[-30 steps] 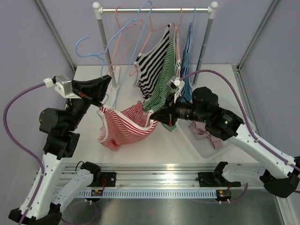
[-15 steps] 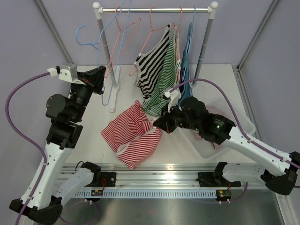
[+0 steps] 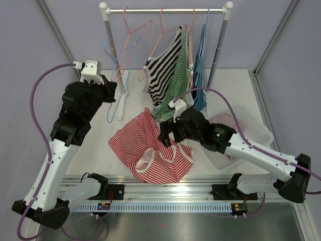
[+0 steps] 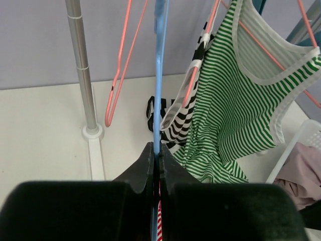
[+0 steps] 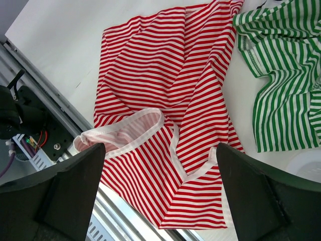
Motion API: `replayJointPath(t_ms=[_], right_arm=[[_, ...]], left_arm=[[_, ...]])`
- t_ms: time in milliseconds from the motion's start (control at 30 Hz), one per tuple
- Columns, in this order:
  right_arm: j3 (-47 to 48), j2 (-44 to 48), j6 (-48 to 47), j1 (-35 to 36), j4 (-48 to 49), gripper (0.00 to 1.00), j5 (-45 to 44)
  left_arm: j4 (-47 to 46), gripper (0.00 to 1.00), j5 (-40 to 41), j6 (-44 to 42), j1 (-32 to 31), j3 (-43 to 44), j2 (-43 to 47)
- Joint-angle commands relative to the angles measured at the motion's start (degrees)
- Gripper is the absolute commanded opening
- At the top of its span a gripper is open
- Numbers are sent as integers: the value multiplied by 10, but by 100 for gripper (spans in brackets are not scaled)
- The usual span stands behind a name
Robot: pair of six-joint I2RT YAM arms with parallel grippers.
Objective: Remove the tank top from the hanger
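The red-and-white striped tank top (image 3: 145, 148) lies crumpled on the white table near its front edge, off any hanger, and fills the right wrist view (image 5: 165, 95). My right gripper (image 3: 168, 136) hovers well above it, open (image 5: 160, 150), with nothing between its fingers. My left gripper (image 3: 108, 93) is shut on the lower part of a bare blue hanger (image 3: 114, 103) beside the rack's left post. In the left wrist view the blue hanger (image 4: 159, 75) rises straight up out of the closed jaws (image 4: 156, 150).
The rack (image 3: 165, 10) at the back carries pink hangers (image 3: 131, 42), a black-striped top (image 3: 163, 70), a green-striped top (image 3: 175, 90) and a blue garment (image 3: 199, 70). A clear bin (image 3: 258, 131) with pinkish clothes stands at the right. The red top's hem reaches the front rail.
My right gripper has opened and let go of the red tank top, which has dropped and spread on the table. My left arm has carried the blue hanger back toward the rack.
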State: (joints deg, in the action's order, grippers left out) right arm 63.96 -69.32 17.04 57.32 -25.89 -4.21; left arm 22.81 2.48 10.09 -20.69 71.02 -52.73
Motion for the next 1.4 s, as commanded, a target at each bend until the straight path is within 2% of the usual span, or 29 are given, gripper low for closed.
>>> replayJointPath(t_ms=[0, 33, 233, 567, 733, 900, 967, 1033, 1133, 1200, 1233, 1367], right_arm=[[-4, 24, 9, 5, 28, 99, -38], [-4, 27, 11, 6, 28, 99, -38], [-18, 53, 9, 6, 28, 100, -40], [-27, 87, 3, 5, 21, 99, -36], [-29, 83, -2, 5, 26, 100, -30], [-22, 40, -23, 6, 33, 99, -39], [-10, 8, -24, 5, 32, 100, -32], [-7, -11, -24, 5, 45, 100, -24], [1, -67, -31, 6, 65, 99, -24], [19, -98, -38, 5, 64, 100, -40], [27, -132, -38, 5, 59, 100, -41], [58, -201, -31, 8, 58, 99, -34]], left_arm=[[59, 0, 18, -24, -1, 108, -93], [71, 0, 14, -30, -1, 158, -113], [112, 0, 39, -45, -1, 291, -251], [222, 0, 57, -81, -1, 666, -505], [218, 0, 72, -90, -1, 696, -555], [213, 14, 67, -91, -1, 685, -563], [220, 16, 67, -90, -1, 696, -568], [222, 26, 61, -91, -1, 700, -566], [226, 55, 53, -83, -1, 696, -539], [223, 63, 49, -77, -1, 682, -518], [225, 97, 46, -75, -1, 677, -505], [225, 99, 49, -59, -1, 649, -419]])
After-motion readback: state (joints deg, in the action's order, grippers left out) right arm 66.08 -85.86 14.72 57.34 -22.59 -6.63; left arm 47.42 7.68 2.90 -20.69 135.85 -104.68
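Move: The left hand already holds the empty blue hanger. Its free place on the rod is some 20 cm ahead, 5 cm right and 10 cm above, with the empty pink hanger about 20 cm ahead and 1 cm right, and the black-striped top 20 cm ahead and 14 cm right. The red-striped tank top lies about 5 cm left, 1 cm ahead and 14 cm below the open right hand; the green-striped top hangs roughly 18 cm ahead, 5 cm right. Still pinching the blue hanger, the left hand carries it about 20 cm forward and slightly right, rising 6 cm and then dipping some 4 cm to set its hook on the rod, opens wide to let go, and begins backing off. The open right hand first lifts slightly, then goes down about 11 cm and forward-left towards the red-striped tank top. ##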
